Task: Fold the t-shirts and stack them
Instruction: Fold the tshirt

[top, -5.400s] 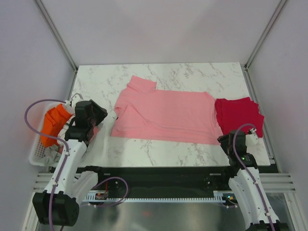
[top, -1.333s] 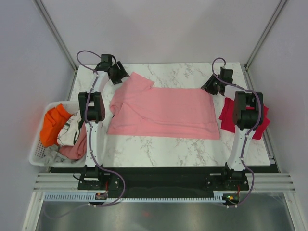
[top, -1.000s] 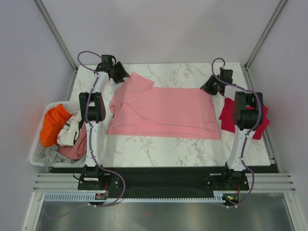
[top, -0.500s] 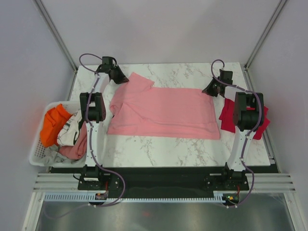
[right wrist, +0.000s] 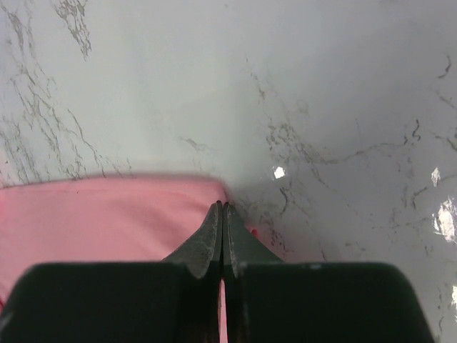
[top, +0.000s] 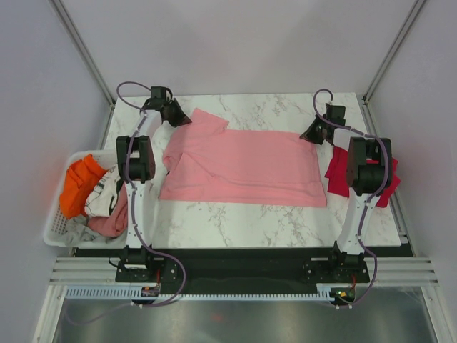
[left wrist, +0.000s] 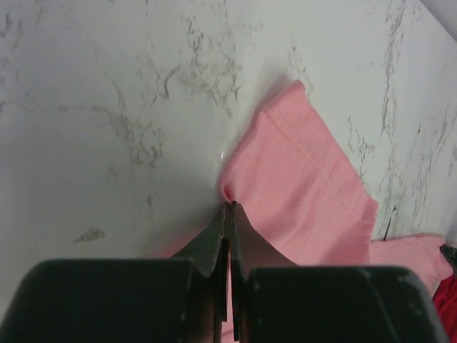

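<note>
The light pink t-shirt point(top: 243, 163) lies spread across the middle of the marble table. The crimson red t-shirt point(top: 335, 174) lies folded at the right, partly hidden by my right arm. My left gripper point(top: 183, 120) is at the shirt's far left sleeve; in the left wrist view the left gripper point(left wrist: 228, 206) is shut on the edge of the pink cloth point(left wrist: 300, 193). My right gripper point(top: 307, 136) is at the shirt's far right corner; in the right wrist view the right gripper point(right wrist: 222, 206) is shut on the pink hem point(right wrist: 107, 214).
A white basket point(top: 53, 225) with orange cloth point(top: 82, 182) and other clothes stands off the table's left edge. Metal frame posts rise at the far corners. Bare marble point(top: 271, 107) lies beyond the shirt.
Both arms have reached from near their bases out to the shirt's far edge. In the last second both grippers shifted slightly onto the pink cloth at the far corners.
</note>
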You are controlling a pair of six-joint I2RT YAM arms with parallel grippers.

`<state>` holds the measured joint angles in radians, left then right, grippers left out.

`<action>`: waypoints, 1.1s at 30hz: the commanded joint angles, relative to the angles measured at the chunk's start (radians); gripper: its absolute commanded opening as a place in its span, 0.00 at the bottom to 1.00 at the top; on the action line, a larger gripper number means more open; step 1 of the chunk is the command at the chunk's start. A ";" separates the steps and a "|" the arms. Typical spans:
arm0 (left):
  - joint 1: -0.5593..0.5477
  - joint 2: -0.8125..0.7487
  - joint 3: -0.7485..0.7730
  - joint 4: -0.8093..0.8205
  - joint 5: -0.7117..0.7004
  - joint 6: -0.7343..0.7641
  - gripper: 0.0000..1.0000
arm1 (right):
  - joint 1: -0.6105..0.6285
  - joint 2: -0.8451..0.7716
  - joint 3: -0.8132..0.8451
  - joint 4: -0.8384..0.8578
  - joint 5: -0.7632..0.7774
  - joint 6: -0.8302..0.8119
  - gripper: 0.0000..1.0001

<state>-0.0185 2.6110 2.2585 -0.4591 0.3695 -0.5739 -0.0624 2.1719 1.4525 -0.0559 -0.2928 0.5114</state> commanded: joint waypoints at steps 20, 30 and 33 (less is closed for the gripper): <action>0.006 -0.473 -0.523 0.312 0.026 0.077 0.02 | 0.003 -0.164 -0.009 -0.076 0.078 -0.057 0.00; 0.009 -0.621 -0.663 0.341 0.023 0.082 0.02 | 0.003 -0.222 -0.024 -0.133 0.110 -0.091 0.00; 0.009 -0.649 -0.715 0.373 0.039 0.083 0.02 | 0.004 -0.213 -0.030 -0.143 0.126 -0.096 0.01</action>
<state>-0.0158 2.0304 1.5787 -0.1566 0.3782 -0.5350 -0.0608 1.9957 1.4364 -0.1814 -0.2016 0.4431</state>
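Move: Both closed hands hold the pink t-shirt's far edge. From the left hand, its near left corner lies about 32 cm back and 12 left, and the sleeve some 8 cm right and level with it. From the right hand, the shirt's near right corner is about 28 cm back and 9 right, and the red shirt some 17 cm back and 24 right. All of these lie at about hand height or 1 cm below. Keeping their pinch, left lifts about 11 cm and 8 back towards the shirt's near edge, right lifts 6. ##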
